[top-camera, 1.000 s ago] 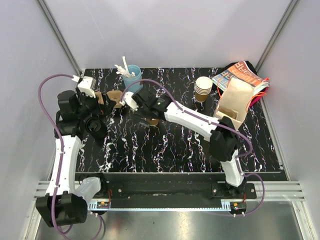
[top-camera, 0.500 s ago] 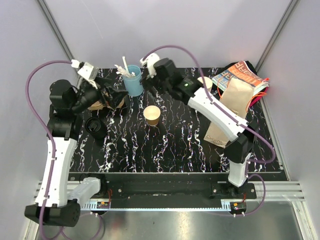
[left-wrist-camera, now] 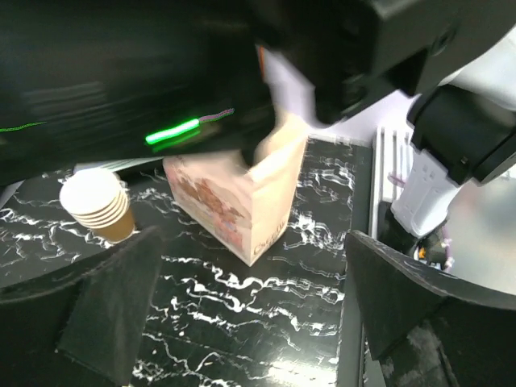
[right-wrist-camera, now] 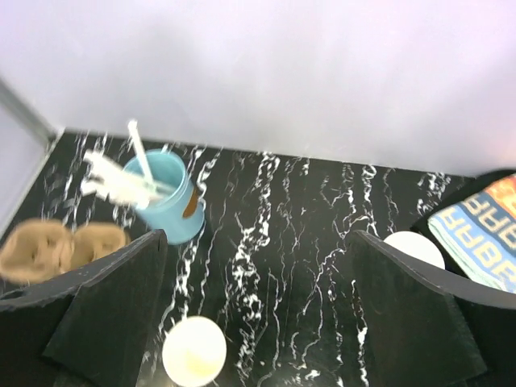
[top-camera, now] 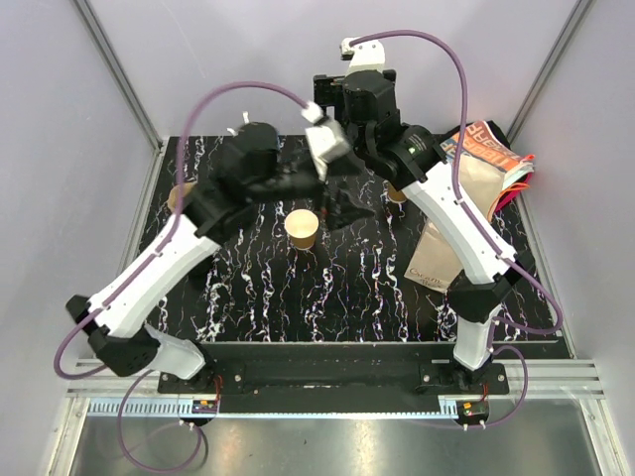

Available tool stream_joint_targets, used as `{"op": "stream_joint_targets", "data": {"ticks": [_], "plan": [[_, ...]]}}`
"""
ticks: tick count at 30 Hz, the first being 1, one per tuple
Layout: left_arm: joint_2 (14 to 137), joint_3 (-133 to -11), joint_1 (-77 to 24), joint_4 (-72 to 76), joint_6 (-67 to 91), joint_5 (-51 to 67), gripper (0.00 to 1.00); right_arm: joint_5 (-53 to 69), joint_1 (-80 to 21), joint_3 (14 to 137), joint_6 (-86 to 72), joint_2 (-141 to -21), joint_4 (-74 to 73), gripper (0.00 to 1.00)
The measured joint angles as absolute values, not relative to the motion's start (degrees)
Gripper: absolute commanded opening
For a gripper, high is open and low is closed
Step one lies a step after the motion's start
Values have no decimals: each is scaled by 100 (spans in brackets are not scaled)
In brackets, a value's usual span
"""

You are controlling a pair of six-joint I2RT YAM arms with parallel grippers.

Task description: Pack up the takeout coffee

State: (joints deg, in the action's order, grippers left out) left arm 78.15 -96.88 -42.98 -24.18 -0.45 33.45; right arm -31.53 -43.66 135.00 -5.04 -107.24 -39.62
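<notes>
The takeout coffee cup [top-camera: 302,228], small and brown with a whitish inside, stands upright alone on the black marbled table [top-camera: 298,297]; it also shows at the bottom of the right wrist view [right-wrist-camera: 193,352]. The tan paper bag [top-camera: 451,223] stands at the right, and the left wrist view faces it [left-wrist-camera: 250,193]. My left gripper [top-camera: 347,203] reaches across the middle, just right of the cup, open with nothing between its fingers [left-wrist-camera: 105,314]. My right gripper [right-wrist-camera: 258,238] hangs high over the back of the table, open and empty.
A stack of nested brown cups [left-wrist-camera: 97,205] stands left of the bag. A light-blue cup with white utensils [right-wrist-camera: 165,197] sits at the back left, brown pieces [right-wrist-camera: 60,246] beside it. A colourful magazine [top-camera: 486,149] lies behind the bag.
The left arm swung from the back-left corner across to the middle. The right arm lifted up and back, away from the cup, which stays standing where it was.
</notes>
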Motion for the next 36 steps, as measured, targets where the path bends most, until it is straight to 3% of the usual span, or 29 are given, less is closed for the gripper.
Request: {"op": "stream_joint_targets", "data": {"ticks": [8,20,28,36], "plan": [[8829,-10816,-5325,-3518,-965,2615,99,-3905,-4106,13802,-1468,-10757,-4112,100],[9424,-11977,-5518,-4191,-875,2615,99,-3225,-3953,14243,-1918,-10812,-4202,100],[9876,-12978,-5725,-4357,-871,2773,99,-3247,-3889,14916,-2222,-10825,-4123,100],[9907,-13113,-5826,-4176,-1260,2840,99,-3806,-3977,15264,-2082,-10792,-3723,100]]}}
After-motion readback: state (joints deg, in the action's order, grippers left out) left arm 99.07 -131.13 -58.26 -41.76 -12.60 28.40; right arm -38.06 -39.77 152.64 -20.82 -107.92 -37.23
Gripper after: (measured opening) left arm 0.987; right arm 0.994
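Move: Both hands are empty, open and high above the table. From the left hand the single coffee cup lies about 13 cm ahead, 10 cm left and 39 cm down; the paper bag about 11 cm ahead and 23 cm right, the cup stack 25 cm ahead and 13 cm right. From the right hand that single cup is roughly 7 cm back and 8 cm left, the cup stack 5 cm ahead and 15 cm right, the blue bucket 12 cm ahead and 18 cm left. Rightward, high over the table and away from the single cup, the left hand drifts about 9 cm and somewhat back, dipping first, then rising past its starting height. The right hand climbs about 12 cm, mostly late, edging right and rolling nearly 30 degrees, left side up, its fingers tipping upward. Both grippers stay wide open and touch nothing. ##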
